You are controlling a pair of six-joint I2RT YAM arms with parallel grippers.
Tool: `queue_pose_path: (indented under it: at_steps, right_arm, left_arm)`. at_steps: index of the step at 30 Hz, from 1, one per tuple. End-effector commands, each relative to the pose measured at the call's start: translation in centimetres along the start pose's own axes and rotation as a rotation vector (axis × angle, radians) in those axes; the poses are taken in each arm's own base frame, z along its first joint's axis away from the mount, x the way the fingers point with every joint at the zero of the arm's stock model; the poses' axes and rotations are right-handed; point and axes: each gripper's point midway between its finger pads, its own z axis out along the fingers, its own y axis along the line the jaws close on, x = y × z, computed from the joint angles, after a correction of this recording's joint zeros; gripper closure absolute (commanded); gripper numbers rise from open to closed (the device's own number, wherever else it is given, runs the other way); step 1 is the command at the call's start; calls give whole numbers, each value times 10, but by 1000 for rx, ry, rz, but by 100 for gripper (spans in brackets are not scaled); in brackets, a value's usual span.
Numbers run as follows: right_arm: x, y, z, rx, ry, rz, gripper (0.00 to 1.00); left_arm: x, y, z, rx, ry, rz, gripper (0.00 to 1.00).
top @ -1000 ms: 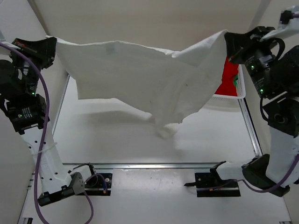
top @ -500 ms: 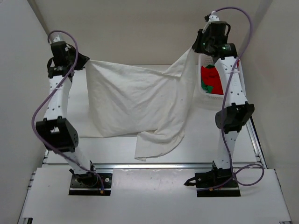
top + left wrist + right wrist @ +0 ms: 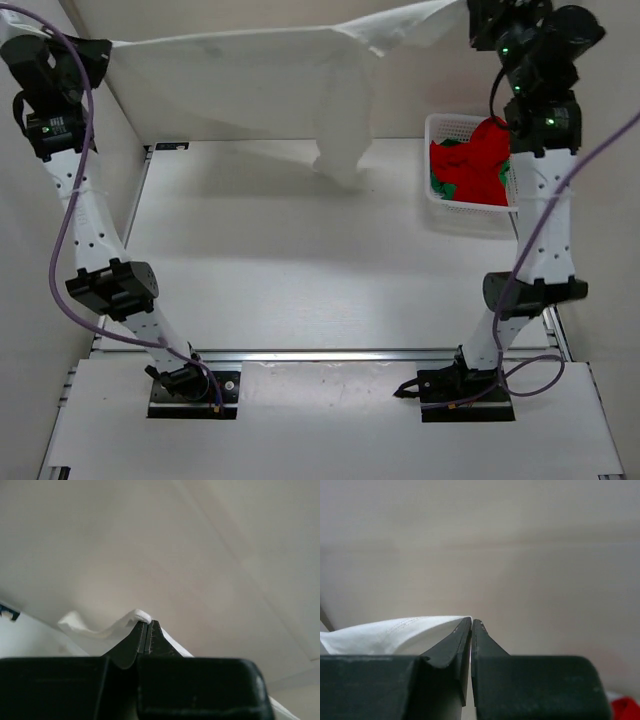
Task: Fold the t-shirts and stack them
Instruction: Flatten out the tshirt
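The white t-shirt (image 3: pixel 260 85) hangs stretched in the air above the table's far edge, its lower part drooping near the middle. At the upper left my left gripper (image 3: pixel 103 47) is shut on one corner of it; that cloth (image 3: pixel 102 627) bulges at the closed tips (image 3: pixel 146 623). High at the upper right my right gripper (image 3: pixel 473 20) is shut on the opposite corner, where white hem (image 3: pixel 395 630) runs from the closed tips (image 3: pixel 471 621). The red t-shirt (image 3: pixel 478 158) and the green t-shirt (image 3: pixel 443 188) lie crumpled in the basket.
A white mesh basket (image 3: pixel 436 127) stands at the table's far right, below the right arm. Both arms reach up tall from their bases (image 3: pixel 195 388) at the near edge. A metal rail (image 3: pixel 330 354) runs along the table's near side.
Both arms have swung the white t-shirt from hanging low over the table, its bottom on the surface, back to the far edge, pulling it taut and clear of the table.
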Motion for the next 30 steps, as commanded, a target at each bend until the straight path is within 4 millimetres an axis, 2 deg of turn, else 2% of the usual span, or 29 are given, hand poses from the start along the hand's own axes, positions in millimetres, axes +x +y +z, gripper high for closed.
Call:
queue_pose_path:
  at_steps: [1, 2, 3, 4, 6, 7, 8, 9, 10, 11, 12, 13, 14, 15, 16, 17, 18, 19, 20, 21, 22, 24, 25, 27, 28, 29, 30]
  right_arm:
    - [-82, -13, -31, 56, -219, -56, 100]
    - [-73, -17, -30, 62, -184, -52, 99]
    - [-51, -30, -27, 103, -113, -48, 100]
    - [-41, -33, -27, 112, -77, -51, 100]
    - [23, -53, -27, 173, 96, -51, 100]
    - [29, -49, -35, 180, 113, -59, 100]
    - [74, -62, -39, 242, 198, -61, 100]
    - [71, -59, -51, 235, 177, -59, 100]
    - [98, -65, -64, 259, 212, -47, 100]
    - [155, -69, -77, 276, 327, -32, 100]
    - [185, -74, -98, 304, 377, -36, 100]
    - [188, -67, -113, 315, 375, -32, 100]
    - [238, -66, -136, 330, 482, -23, 100]
    - [265, -69, -162, 358, 544, -20, 100]
    - [275, -59, -179, 348, 567, 15, 100]
    - [308, -60, -203, 358, 646, 41, 100]
    - [326, -55, -226, 353, 699, 57, 100]
    - [338, -51, -246, 347, 767, 86, 100]
    - [349, -47, -259, 341, 817, 110, 100]
    - [355, -38, -277, 309, 867, 121, 100]
    - [360, -36, -296, 307, 929, 126, 100]
    - [368, -29, -326, 295, 1038, 114, 100]
    - [367, -26, -342, 295, 1071, 88, 100]
    - [368, -12, -366, 244, 1118, 89, 100]
    - [367, -10, -380, 234, 1133, 100, 100]
    - [361, -9, -388, 240, 1122, 118, 100]
    - [353, -1, -385, 214, 1103, 127, 100]
  left_arm:
    - [-55, -27, -30, 51, -141, 10, 100]
    - [-60, -26, -33, 39, -158, 19, 100]
    - [-59, -24, -34, 34, -152, 27, 100]
    - [-61, -20, -37, 18, -158, 27, 100]
    - [-55, -12, -37, -26, -155, 55, 100]
    - [-49, -8, -39, -52, -139, 64, 100]
    - [-49, -9, -43, -80, -158, 97, 100]
    - [-33, 8, -44, -163, -141, 133, 100]
    - [-10, 12, -51, -179, -101, 151, 100]
    - [-12, 29, -59, -265, -149, 185, 100]
    - [11, 47, -70, -318, -137, 208, 100]
    - [30, 67, -87, -354, -118, 213, 100]
    - [39, 81, -96, -386, -118, 216, 100]
    - [60, 105, -118, -425, -108, 223, 100]
    - [88, 127, -139, -455, -77, 229, 100]
    - [102, 141, -153, -495, -58, 239, 100]
    - [133, 161, -174, -517, -3, 249, 100]
    - [169, 177, -195, -531, 68, 271, 100]
    - [177, 183, -212, -554, 68, 279, 100]
    - [211, 198, -224, -550, 162, 277, 100]
    - [226, 213, -238, -572, 203, 294, 100]
    - [242, 221, -255, -561, 263, 321, 100]
    - [242, 227, -264, -578, 279, 327, 100]
    - [254, 231, -282, -558, 359, 339, 100]
    - [262, 227, -285, -545, 381, 359, 100]
    - [271, 223, -289, -516, 409, 360, 100]
    - [272, 215, -290, -490, 416, 349, 100]
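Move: Both hands hold the white t-shirt stretched high; its body hangs between them, roughly 30 cm right of the left hand, left of the right, 5 cm ahead and 15 below. Each is bound for the near table: about 25 cm back, 50 down and 5 right from the left hand; 25 back, 57 down and straight behind from the right. The basket is some 8 cm ahead, 15 right and 53 below the right hand. Both hands, still pinching the t-shirt, rise briefly, then sweep 40 cm down and back towards the near table. ##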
